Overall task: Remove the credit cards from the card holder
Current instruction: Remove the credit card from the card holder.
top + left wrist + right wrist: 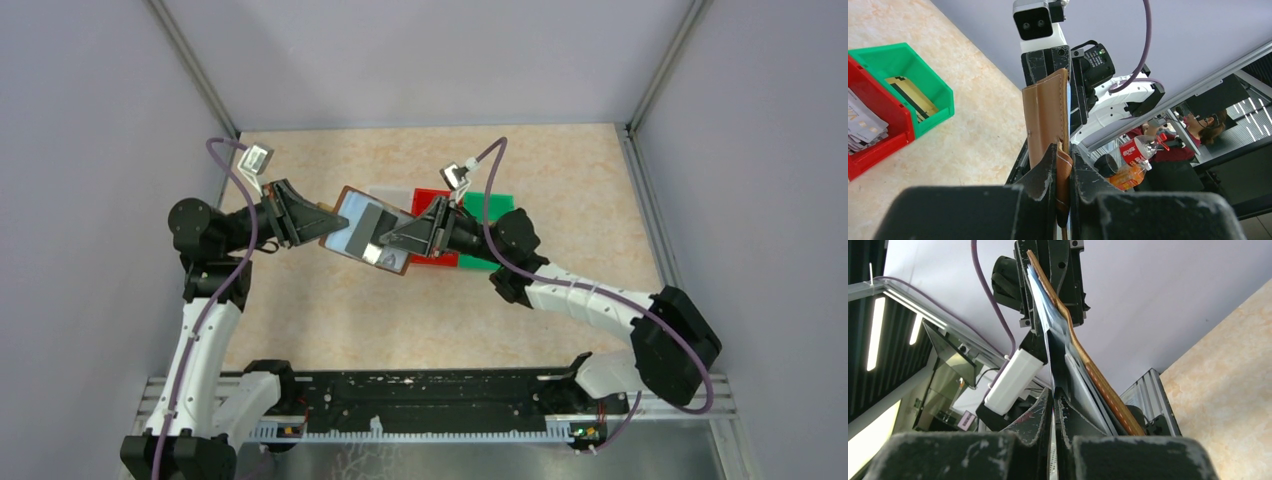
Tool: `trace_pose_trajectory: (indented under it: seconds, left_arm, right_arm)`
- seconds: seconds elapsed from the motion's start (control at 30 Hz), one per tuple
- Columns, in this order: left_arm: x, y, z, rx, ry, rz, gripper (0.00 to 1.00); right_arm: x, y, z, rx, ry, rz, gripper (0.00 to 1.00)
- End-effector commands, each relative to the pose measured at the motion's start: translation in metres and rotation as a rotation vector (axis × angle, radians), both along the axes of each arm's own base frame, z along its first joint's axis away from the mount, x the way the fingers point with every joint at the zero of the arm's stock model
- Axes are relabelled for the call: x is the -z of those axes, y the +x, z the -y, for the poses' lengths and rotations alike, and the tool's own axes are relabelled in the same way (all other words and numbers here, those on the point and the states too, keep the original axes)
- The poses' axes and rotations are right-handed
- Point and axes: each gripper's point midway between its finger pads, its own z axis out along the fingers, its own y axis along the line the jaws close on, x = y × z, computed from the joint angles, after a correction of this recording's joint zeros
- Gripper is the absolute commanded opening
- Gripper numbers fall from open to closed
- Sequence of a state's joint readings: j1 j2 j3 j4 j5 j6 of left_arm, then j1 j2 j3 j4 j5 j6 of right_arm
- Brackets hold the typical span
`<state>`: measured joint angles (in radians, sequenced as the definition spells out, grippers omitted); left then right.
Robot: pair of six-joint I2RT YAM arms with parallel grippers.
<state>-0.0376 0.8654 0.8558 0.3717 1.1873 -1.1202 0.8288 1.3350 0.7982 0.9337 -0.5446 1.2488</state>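
Note:
The brown card holder (352,232) hangs open above the table between both arms, pale sleeves facing up. My left gripper (322,222) is shut on its left edge; in the left wrist view the jaws (1063,150) clamp the brown leather (1048,110). A black credit card (378,220) lies in a sleeve. My right gripper (385,243) is shut on a thin pale-edged credit card (1053,460) at the holder's near right corner. It shows edge-on between the jaws (1054,397), beside the holder's stitched brown edge (1083,357).
A red bin (432,205) and a green bin (492,206) stand on the table behind the right gripper. The red bin (878,145) holds silvery cards (863,127). A gold card (910,95) lies in the green bin (923,60).

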Motion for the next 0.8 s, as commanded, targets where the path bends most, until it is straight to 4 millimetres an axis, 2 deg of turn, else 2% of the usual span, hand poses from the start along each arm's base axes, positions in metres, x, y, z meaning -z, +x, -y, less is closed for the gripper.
trace_pose_trajectory:
  seconds: [0.0,0.2,0.37,0.63,0.77]
  left_arm:
    - [-0.016,-0.002,-0.001,-0.008,0.009,0.08,0.0]
    - [-0.017,0.001,-0.002,-0.026,0.034,0.12,0.0]
    - [-0.011,0.012,-0.003,-0.066,0.08,0.142,0.0]
    - [0.005,0.034,-0.012,-0.183,0.187,0.194,0.0]
    - [0.013,0.044,-0.018,-0.244,0.25,0.209,0.0]
  right_arm:
    - [-0.012,-0.008,0.014,0.028,0.026,0.057,0.0]
    - [-0.005,-0.005,0.031,0.059,-0.006,0.054,0.0]
    - [0.001,0.004,0.051,0.104,-0.035,0.041,0.0]
    - [0.007,0.024,0.075,0.163,-0.106,0.025,0.0]
    - [0.014,0.041,0.085,0.207,-0.174,0.004,0.0]
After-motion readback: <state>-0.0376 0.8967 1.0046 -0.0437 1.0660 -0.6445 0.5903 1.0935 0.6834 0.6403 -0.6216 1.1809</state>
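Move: The right fingers already pinch the dark card, its middle about 2 cm left and 1 cm ahead of that hand, still in the card holder, whose middle lies there too, at hand height. On the table some 34 cm below and 22 cm ahead, the white box sits about 4 cm to the left and the red box about 9 cm to the right. From the left hand, which holds the holder, the dark card is about 3 cm right and 1 cm back. Rightward about 7 cm, then increasingly forward and sinking a few centimetres, the right hand draws the pinched dark card out of the card holder with fingers kept shut, swinging slightly clockwise. The left hand keeps its grip on the holder's left part and, later on, carries it about 3 cm forward while turning some 15 degrees, fingertips dipping. ##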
